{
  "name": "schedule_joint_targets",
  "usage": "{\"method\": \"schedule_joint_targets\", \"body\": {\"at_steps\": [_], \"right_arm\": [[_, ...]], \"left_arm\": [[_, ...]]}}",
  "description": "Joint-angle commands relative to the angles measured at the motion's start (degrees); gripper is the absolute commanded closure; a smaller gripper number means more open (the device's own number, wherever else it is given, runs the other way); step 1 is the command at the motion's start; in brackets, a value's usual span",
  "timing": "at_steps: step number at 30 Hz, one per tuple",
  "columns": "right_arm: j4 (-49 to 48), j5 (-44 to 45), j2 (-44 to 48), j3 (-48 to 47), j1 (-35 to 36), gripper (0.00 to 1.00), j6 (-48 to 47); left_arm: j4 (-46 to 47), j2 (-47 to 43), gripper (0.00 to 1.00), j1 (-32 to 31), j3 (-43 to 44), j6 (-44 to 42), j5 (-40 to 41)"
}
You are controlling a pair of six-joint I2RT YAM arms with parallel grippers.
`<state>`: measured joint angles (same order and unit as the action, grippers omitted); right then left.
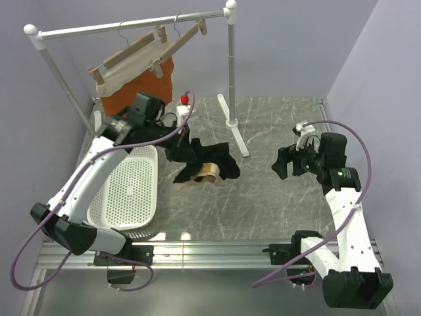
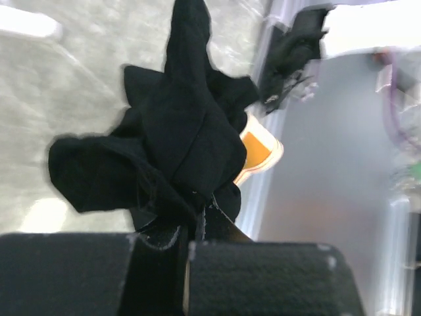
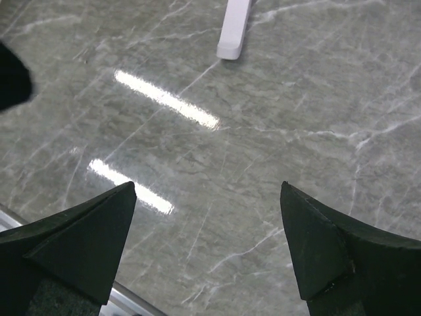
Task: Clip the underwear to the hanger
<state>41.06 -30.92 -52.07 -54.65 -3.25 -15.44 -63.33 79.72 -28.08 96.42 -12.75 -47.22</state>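
The black underwear (image 1: 212, 158) hangs bunched just above the table's middle, its tan waistband (image 1: 201, 175) drooping below. My left gripper (image 1: 179, 150) is shut on the fabric's left end. In the left wrist view the underwear (image 2: 177, 145) spills away from the left gripper (image 2: 184, 247), whose jaws are pressed together on a fold, and a strip of waistband (image 2: 260, 148) shows at the right. The hanger (image 1: 187, 36), a pale wooden bar with clips, hangs bare on the rail at the back. My right gripper (image 1: 281, 163) hovers open to the right, and the right gripper (image 3: 207, 191) has only marble between its fingers.
A twin hanger (image 1: 125, 52) on the same rail carries a rust-orange garment (image 1: 141, 89). A white perforated basket (image 1: 131, 191) sits under my left arm. The rack's right pole (image 1: 231, 66) and its white foot (image 3: 233, 29) stand between the two arms.
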Motion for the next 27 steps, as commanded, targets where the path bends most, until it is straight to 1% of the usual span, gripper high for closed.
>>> {"method": "schedule_joint_targets", "body": {"at_steps": [1, 2, 3, 5, 6, 8, 9, 10, 11, 12, 13, 14, 15, 16, 17, 18, 19, 21, 23, 25, 26, 27], "right_arm": [[3.2, -2.3, 0.1, -2.1, 0.4, 0.04, -2.8], [4.0, -2.1, 0.0, -2.1, 0.4, 0.04, -3.6], [5.8, -1.9, -0.4, -2.0, 0.6, 0.05, -5.3], [7.4, -0.7, -1.2, -2.0, 0.8, 0.06, -6.7], [8.6, 0.2, -2.2, -2.0, 1.0, 0.07, -7.7], [9.7, 0.6, -3.4, -2.3, 1.3, 0.1, -8.0], [10.3, 0.5, -4.3, -2.3, 1.5, 0.11, -8.1], [10.2, 0.5, -4.7, -2.4, 1.9, 0.12, -7.9], [9.9, 0.6, -4.9, -2.2, 2.3, 0.13, -7.4], [9.4, 0.7, -5.5, -2.0, 2.7, 0.14, -6.3], [8.1, 0.9, -5.8, -1.9, 3.0, 0.16, -5.6], [7.6, 1.1, -6.1, -1.9, 5.2, 0.17, -4.1], [6.0, 1.2, -6.9, -1.8, 6.5, 0.2, -3.3], [5.1, 1.5, -7.2, -1.5, 7.8, 0.22, -2.3], [3.8, 1.9, -7.6, -0.6, 11.3, 0.23, 0.2], [0.4, 2.6, -8.3, 0.2, 13.2, 0.24, 1.5], [-1.3, 3.5, -8.7, 1.0, 14.7, 0.25, 2.5], [-4.1, 3.8, -10.5, 2.9, 17.6, 0.27, 3.9], [-8.7, 3.9, -12.3, 4.0, 17.9, 0.29, 6.0], [-16.1, 2.8, -13.1, 6.0, 17.8, 0.31, 7.6], [-19.1, -0.2, -12.9, 9.2, 17.9, 0.32, 8.9], [-25.5, -1.7, -11.8, 11.0, 17.9, 0.32, 9.8]], "left_arm": [[22.1, -2.5, 1.0, -1.4, -11.2, 21.3, -7.2], [32.4, -3.4, 1.0, -1.5, -14.3, 25.4, -6.7], [36.3, -3.6, 1.0, -1.6, -19.5, 32.6, -6.2], [46.4, -3.0, 1.0, -1.9, -24.1, 38.6, -4.3], [50.8, -2.8, 1.0, -2.0, -28.4, 44.2, -3.6], [56.3, -1.9, 1.0, -1.8, -33.4, 51.5, -1.8], [62.7, -1.6, 1.0, -1.8, -35.1, 54.0, -1.5], [67.2, -1.6, 1.0, -1.9, -37.2, 57.0, -1.3], [72.3, -1.9, 1.0, -1.9, -41.9, 60.3, -0.9], [81.9, -2.3, 1.0, -1.9, -44.5, 66.9, -0.1], [87.4, -2.6, 1.0, -2.0, -47.1, 70.2, 0.1], [91.5, -2.9, 1.0, -2.0, -51.4, 75.3, 0.4], [99.2, -3.2, 1.0, -2.0, -53.2, 77.2, 0.9], [102.9, -3.3, 1.0, -2.0, -54.9, 78.9, 0.8], [105.6, -3.5, 1.0, -2.1, -57.0, 80.9, 0.9], [107.5, -3.7, 1.0, -2.2, -57.4, 81.5, 0.3], [110.8, -3.7, 1.0, -2.2, -57.7, 82.1, -0.1], [113.9, -3.7, 1.0, -2.2, -58.0, 83.8, -1.2], [118.9, -3.7, 1.0, -2.1, -58.2, 85.7, -3.1], [121.7, -3.6, 1.0, -2.2, -58.3, 86.6, -5.1], [123.2, -3.8, 1.0, -2.2, -58.5, 87.0, -5.5], [123.8, -4.0, 1.0, -2.1, -58.7, 87.1, -6.0]]}}
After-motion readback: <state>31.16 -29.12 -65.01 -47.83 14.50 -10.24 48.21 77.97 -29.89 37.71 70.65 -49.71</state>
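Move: My left hand holds the black underwear, whose middle lies about 7 cm to its right and 8 cm below. The right gripper it is being brought to is some 28 cm to its right, 3 cm ahead and 9 cm lower; the white basket is about 26 cm to its left, 3 cm ahead and 30 cm down. From my right hand the underwear lies about 21 cm left, 2 cm back and about level, while the rack's foot is 18 cm ahead, 14 cm left and 20 cm down. Keeping my left fingers shut on the underwear, I carry it right about 6 cm towards my other hand, dipping some 12 cm and then rising again by half of that, while the fingers swing up to point nearly level rightward. My right hand eases back and down, then sweeps about 8 cm left towards the cloth, still sinking, its fingers tipping down a little and closing partway on nothing. ##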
